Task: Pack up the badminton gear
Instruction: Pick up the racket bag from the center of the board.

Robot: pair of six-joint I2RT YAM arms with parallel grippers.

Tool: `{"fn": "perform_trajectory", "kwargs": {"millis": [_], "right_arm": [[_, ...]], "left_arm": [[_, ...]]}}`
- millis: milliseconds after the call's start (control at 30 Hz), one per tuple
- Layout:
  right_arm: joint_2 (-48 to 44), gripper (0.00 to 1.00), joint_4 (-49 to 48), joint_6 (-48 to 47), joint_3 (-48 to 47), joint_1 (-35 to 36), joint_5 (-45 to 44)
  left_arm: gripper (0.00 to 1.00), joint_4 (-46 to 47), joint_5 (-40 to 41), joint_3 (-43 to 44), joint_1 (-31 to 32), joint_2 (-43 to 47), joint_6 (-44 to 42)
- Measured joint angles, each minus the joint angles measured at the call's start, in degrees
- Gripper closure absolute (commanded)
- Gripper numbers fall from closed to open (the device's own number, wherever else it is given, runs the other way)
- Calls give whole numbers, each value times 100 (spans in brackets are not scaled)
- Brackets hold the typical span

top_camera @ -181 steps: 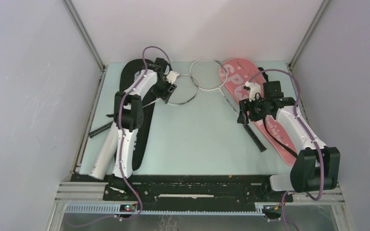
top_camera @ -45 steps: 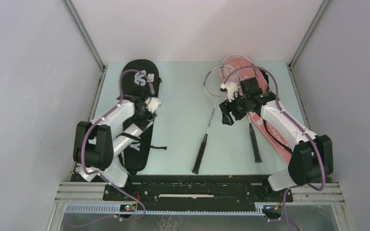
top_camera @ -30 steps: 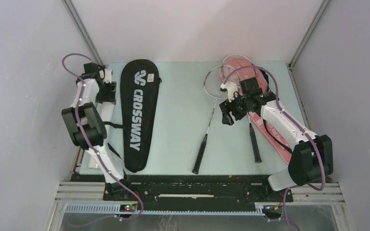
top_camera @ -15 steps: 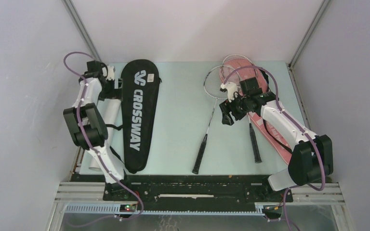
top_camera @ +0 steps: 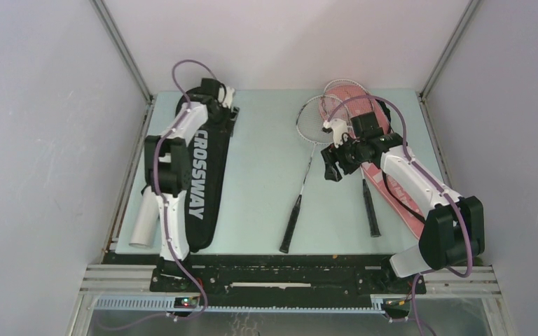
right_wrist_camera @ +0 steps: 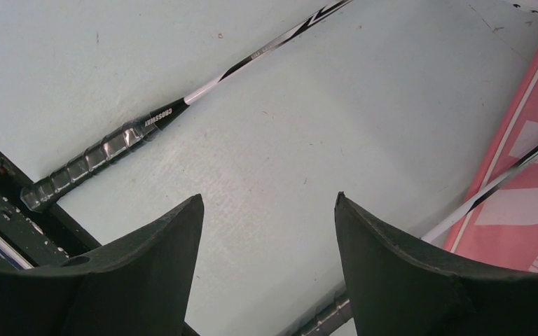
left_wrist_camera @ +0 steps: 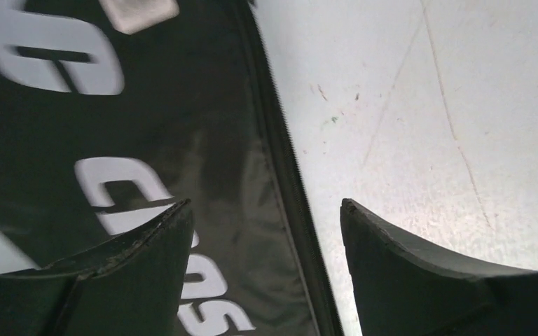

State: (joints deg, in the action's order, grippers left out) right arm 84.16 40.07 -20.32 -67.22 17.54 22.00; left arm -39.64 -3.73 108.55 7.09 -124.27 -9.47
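Observation:
The black "CROSSWAY" racket cover point(top_camera: 199, 175) lies flat on the left of the table. My left gripper point(top_camera: 227, 120) hovers open over its far right edge; in the left wrist view the left gripper point(left_wrist_camera: 266, 210) straddles the zipper seam of the cover point(left_wrist_camera: 147, 140), holding nothing. A long white tube point(top_camera: 142, 225) lies left of the cover. Two rackets lie at centre right: one handle point(top_camera: 291, 224) points toward me, and the other racket point(top_camera: 370, 206) rests partly on the pink cover point(top_camera: 396, 196). My right gripper point(top_camera: 329, 168) hangs open between their shafts, and in the right wrist view the right gripper point(right_wrist_camera: 266, 203) holds nothing.
Bare table point(left_wrist_camera: 427, 105) shows beside the black cover. The wrapped racket handle point(right_wrist_camera: 98, 157) reaches the table's near edge, by the black rail point(top_camera: 287, 269). Grey walls close in on both sides. The pink cover point(right_wrist_camera: 525, 175) runs along the right edge.
My left arm has swung from the far left corner beside the tube to above the black cover's far right edge, jaws still open. The right arm has shifted a little to the left.

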Motion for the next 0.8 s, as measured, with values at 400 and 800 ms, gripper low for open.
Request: {"fn": "perform_trajectory", "kwargs": {"millis": [400, 800], "right_arm": [[0, 24, 0, -2, 11, -68, 42], [0, 24, 0, -2, 15, -94, 96]], "left_arm": [[51, -1167, 415, 1460, 229, -1469, 11], [100, -1388, 603, 1609, 212, -1637, -7]]}}
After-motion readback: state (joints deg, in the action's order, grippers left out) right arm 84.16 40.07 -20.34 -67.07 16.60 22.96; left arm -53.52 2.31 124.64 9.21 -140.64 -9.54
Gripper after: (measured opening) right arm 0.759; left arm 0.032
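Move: The zippered right-hand edge of the black racket bag lies straight below the left hand, about 7 cm down and level with it otherwise; the bag's middle is some 14 cm back and 8 cm to the left. Beyond the bag, the white tube's middle is roughly 24 cm back and 22 cm left of the left hand, and the nearer black-handled racket's about 15 cm back and 31 cm right. From the right hand, that bag edge is some 21 cm ahead, 37 cm left and 12 cm down. The left hand drops about 7 cm with its fingers open onto the zippered edge of the black bag, drifting 1–2 cm back and to the right on the way and then coming back over the same spot, while the wrist tips the fingers some 15 degrees steeper towards the table. Staying low over the seam, it then shuts the fingers from wide open to almost closed, pinching the thin fabric along the zip between the fingertips. ##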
